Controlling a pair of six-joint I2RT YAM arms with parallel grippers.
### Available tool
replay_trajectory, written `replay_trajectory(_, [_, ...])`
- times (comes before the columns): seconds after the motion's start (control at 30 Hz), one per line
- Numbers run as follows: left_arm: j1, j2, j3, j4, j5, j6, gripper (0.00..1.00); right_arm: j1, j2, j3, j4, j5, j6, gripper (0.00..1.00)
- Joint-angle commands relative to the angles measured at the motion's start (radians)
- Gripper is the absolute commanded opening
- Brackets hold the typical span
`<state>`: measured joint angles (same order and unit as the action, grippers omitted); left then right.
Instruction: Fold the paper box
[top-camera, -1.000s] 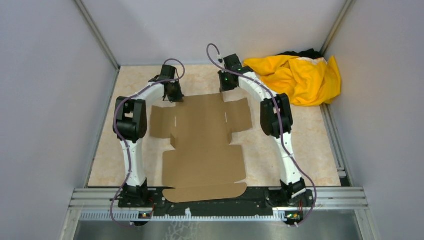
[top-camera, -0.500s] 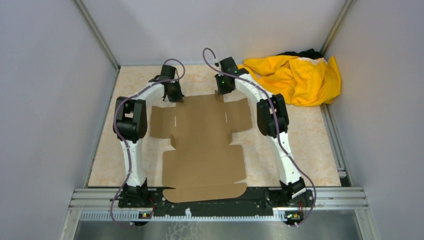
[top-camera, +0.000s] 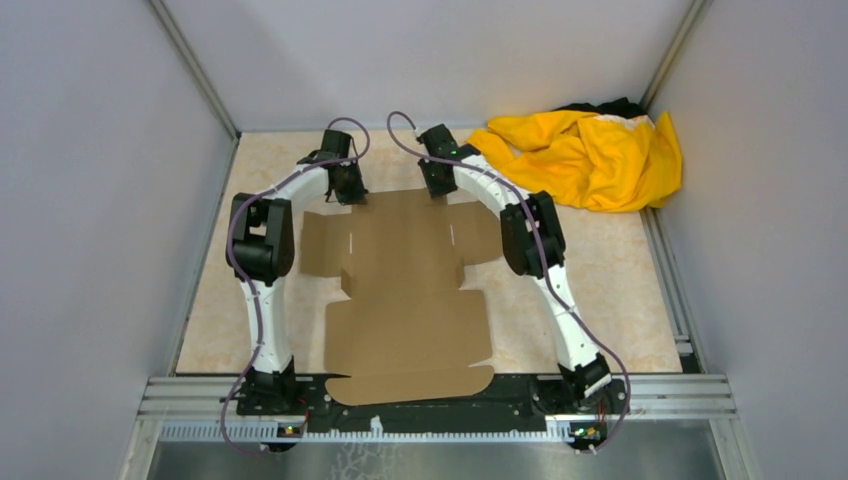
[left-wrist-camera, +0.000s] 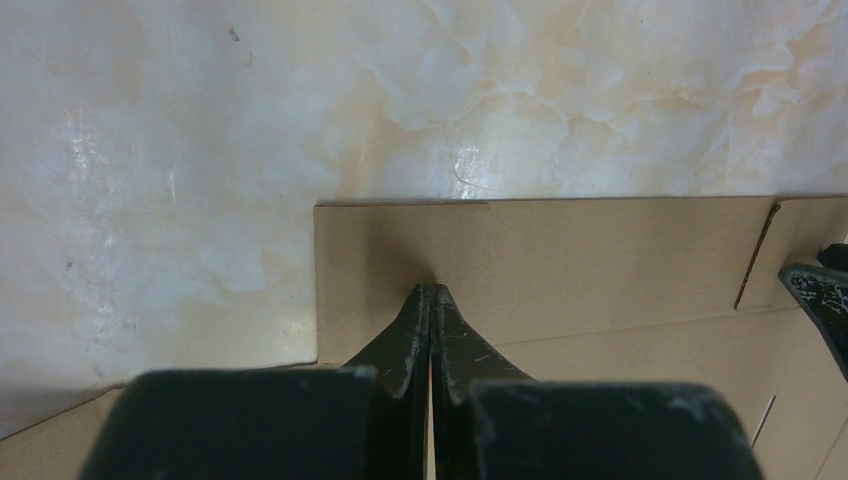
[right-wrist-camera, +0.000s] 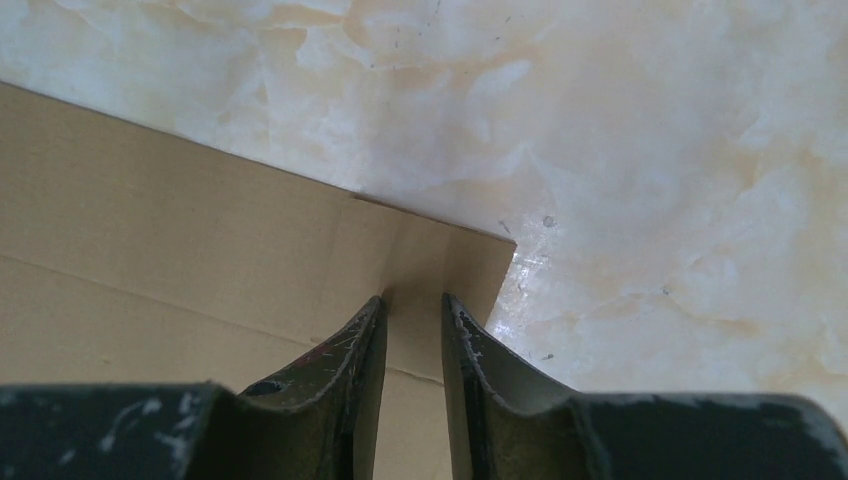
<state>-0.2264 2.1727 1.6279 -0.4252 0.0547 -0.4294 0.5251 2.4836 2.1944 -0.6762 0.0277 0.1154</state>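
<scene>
The paper box (top-camera: 405, 290) lies unfolded and flat on the marble table, a brown cardboard sheet with flaps and slits. My left gripper (top-camera: 350, 195) is at the far flap's left corner. In the left wrist view it (left-wrist-camera: 431, 290) is shut, tips down on the cardboard (left-wrist-camera: 600, 260), holding nothing. My right gripper (top-camera: 437, 190) is over the far flap's right end. Seen from its own wrist, the right gripper (right-wrist-camera: 413, 298) stands open by a narrow gap over the cardboard (right-wrist-camera: 150, 230) near its corner. Only the flap below shows between the fingers.
A crumpled yellow cloth (top-camera: 590, 155) lies at the back right corner. Grey walls close in the table on three sides. An aluminium rail (top-camera: 440, 400) runs along the near edge, with the box's near flap lying over it.
My right arm has swung left, lowering its gripper over the far flap, and its jaws have parted slightly. The left arm has not moved, but the cardboard's small far right flap has been folded down.
</scene>
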Motion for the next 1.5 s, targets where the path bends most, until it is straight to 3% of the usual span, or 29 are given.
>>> replay_trajectory(0.0, [-0.008, 0.068, -0.034, -0.05, 0.026, 0.004, 0.0, 0.048, 0.074, -0.01, -0.084, 0.074, -0.005, 0.29])
replay_trajectory(0.3, [-0.008, 0.07, -0.032, -0.065, 0.002, 0.007, 0.0, 0.049, 0.101, -0.022, -0.121, 0.138, 0.006, 0.3])
replay_trajectory(0.6, [-0.008, 0.086, -0.019, -0.053, -0.017, 0.013, 0.0, 0.052, 0.119, -0.039, -0.107, 0.106, 0.017, 0.31])
replay_trajectory(0.77, [0.001, 0.155, 0.094, -0.056, 0.003, 0.035, 0.01, 0.028, 0.143, 0.007, -0.091, 0.048, 0.026, 0.31])
replay_trajectory(1.0, [0.032, 0.164, 0.41, -0.129, 0.107, 0.084, 0.04, -0.05, 0.058, 0.106, -0.048, -0.119, 0.056, 0.36])
replay_trajectory(1.1, [0.047, 0.091, 0.493, -0.147, 0.148, 0.101, 0.21, -0.071, -0.084, 0.094, -0.03, -0.169, 0.027, 0.46])
replay_trajectory(1.23, [0.076, -0.097, 0.454, -0.133, 0.223, 0.061, 0.4, -0.092, -0.278, 0.051, -0.048, -0.263, -0.008, 0.77])
replay_trajectory(1.33, [0.081, -0.26, 0.307, -0.097, 0.252, 0.026, 0.55, -0.1, -0.401, 0.008, -0.109, -0.345, -0.035, 0.98])
replay_trajectory(1.47, [0.081, -0.449, 0.046, -0.044, 0.255, -0.038, 0.88, -0.101, -0.617, -0.206, -0.114, -0.353, -0.029, 0.99])
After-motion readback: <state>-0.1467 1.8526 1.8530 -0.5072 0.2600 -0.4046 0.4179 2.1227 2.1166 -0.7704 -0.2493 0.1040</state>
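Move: The left hand's shut fingertips are already down on the far flap's left tab, folded flat inward, its middle only about 1 cm to their left and 1 cm below; the right hand's partly open fingertips are on the right tab, about 1 cm below and some 15 cm to the left hand's right. The left side flap lies about 10 cm back and 7 cm left of the left hand, the right side flap 9 cm back and 9 cm right of the right hand. Both hands first keep holding the folded tabs down on the far flap, then the left slides forward about 7 cm, staying low for most of it, while the right goes barely 2 cm that way. They then come free and rise quickly, the left some 25 cm and the right 16 cm, both drawing back a little as they climb, the left tilting its fingers outward about 25 degrees and both grippers opening wide. ##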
